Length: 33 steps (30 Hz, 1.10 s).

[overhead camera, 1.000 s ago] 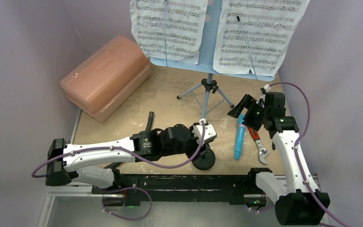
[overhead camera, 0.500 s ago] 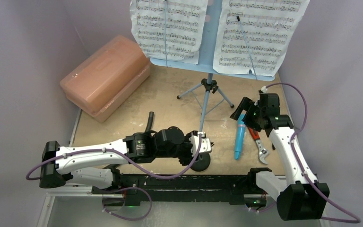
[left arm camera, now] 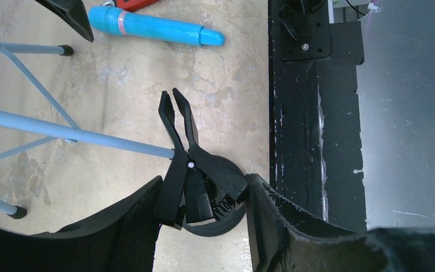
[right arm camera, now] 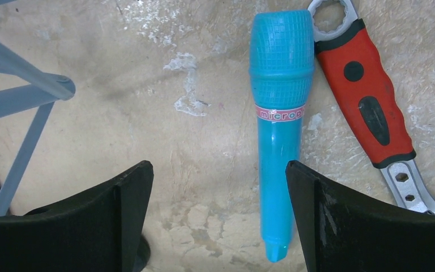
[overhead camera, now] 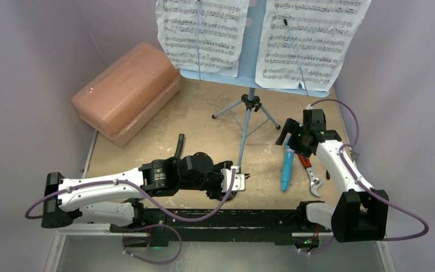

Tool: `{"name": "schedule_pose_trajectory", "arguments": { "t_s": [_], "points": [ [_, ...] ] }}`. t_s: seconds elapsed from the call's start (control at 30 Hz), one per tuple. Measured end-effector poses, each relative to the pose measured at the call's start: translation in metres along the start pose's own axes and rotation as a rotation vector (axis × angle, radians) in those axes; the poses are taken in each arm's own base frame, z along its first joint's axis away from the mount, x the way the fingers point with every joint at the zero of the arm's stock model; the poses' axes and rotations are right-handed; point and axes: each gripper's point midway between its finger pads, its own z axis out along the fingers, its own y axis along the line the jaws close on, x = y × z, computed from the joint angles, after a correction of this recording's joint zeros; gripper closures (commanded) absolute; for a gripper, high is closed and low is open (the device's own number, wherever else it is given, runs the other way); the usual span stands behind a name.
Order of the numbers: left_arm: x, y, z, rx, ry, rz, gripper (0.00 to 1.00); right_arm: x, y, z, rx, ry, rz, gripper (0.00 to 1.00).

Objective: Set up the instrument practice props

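The light-blue music stand [overhead camera: 255, 56] stands at the back on its tripod [overhead camera: 248, 113], with two sheet-music pages [overhead camera: 201, 31] [overhead camera: 311, 37] on it. My left gripper [overhead camera: 235, 181] [left arm camera: 204, 181] is shut on the spring clip [left arm camera: 187, 164] of the black mic stand, one finger on each clip handle. The stand's round base [left arm camera: 218, 224] shows just beneath. The turquoise microphone [overhead camera: 286, 167] [right arm camera: 280, 113] lies flat on the table. My right gripper [overhead camera: 292, 141] [right arm camera: 216, 170] hovers open above it, the microphone's tail close to the right finger [right arm camera: 323, 221].
A red-handled wrench [overhead camera: 311, 173] [right arm camera: 362, 96] lies just right of the microphone, touching its head. A salmon-pink case [overhead camera: 127, 93] sits at the back left. A curved black hose [overhead camera: 179, 144] lies behind my left arm. The black base rail [left arm camera: 311, 113] runs along the near edge.
My left gripper has drawn back toward the near edge and to the left with the mic stand, now covering its base. My right gripper has shifted slightly to the left over the microphone.
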Motion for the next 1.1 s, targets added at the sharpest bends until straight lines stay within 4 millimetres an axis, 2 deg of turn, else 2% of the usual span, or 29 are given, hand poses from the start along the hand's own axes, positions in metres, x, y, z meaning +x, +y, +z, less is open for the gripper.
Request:
{"name": "schedule_pose_trajectory", "arguments": {
  "t_s": [0.2, 0.3, 0.4, 0.53, 0.9, 1.03, 1.1],
  "points": [
    [0.008, 0.001, -0.013, -0.017, -0.026, 0.000, 0.64, 0.002, -0.004, 0.016, 0.017, 0.033, -0.013, 0.12],
    [0.011, 0.006, -0.017, -0.032, -0.028, 0.008, 0.41, 0.006, -0.006, 0.025, 0.027, 0.061, -0.018, 0.12],
    [0.012, 0.015, -0.017, -0.056, -0.028, 0.025, 0.33, 0.011, -0.009, 0.032, 0.039, 0.092, -0.020, 0.13],
    [0.004, 0.030, -0.020, -0.106, -0.064, 0.033, 0.30, 0.013, -0.011, 0.038, 0.046, 0.107, -0.025, 0.13],
    [-0.005, 0.053, -0.024, -0.208, -0.088, 0.060, 0.26, 0.016, -0.019, 0.049, 0.085, 0.133, -0.031, 0.14],
    [-0.009, 0.068, -0.030, -0.296, -0.086, 0.041, 0.26, 0.014, -0.020, 0.050, 0.094, 0.127, -0.032, 0.13],
    [-0.018, 0.078, -0.034, -0.347, -0.107, 0.016, 0.26, 0.011, -0.019, 0.049, 0.092, 0.121, -0.032, 0.14]
  ]
}}
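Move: The left hand holds the black mic stand by the clip at its top. The spot its base goes to is about 2 cm left, 1 cm ahead and 21 cm below; the music stand's near foot lies some 6 cm ahead and 6 cm right. The blue microphone's middle is about 9 cm below the right hand, 3 cm back and 2 cm right; the red wrench lies 5 cm back and 10 cm right. The left fingers, still gripping the black stand's clip, carry it about 2 cm left at level height, then open and release it; the hand goes some 7 cm forward and 5 cm up, tilting its fingers upward. The open right hand sinks about 6 cm towards the microphone's upper body, easing slightly forward and tipping down some 10 degrees, without closing. ##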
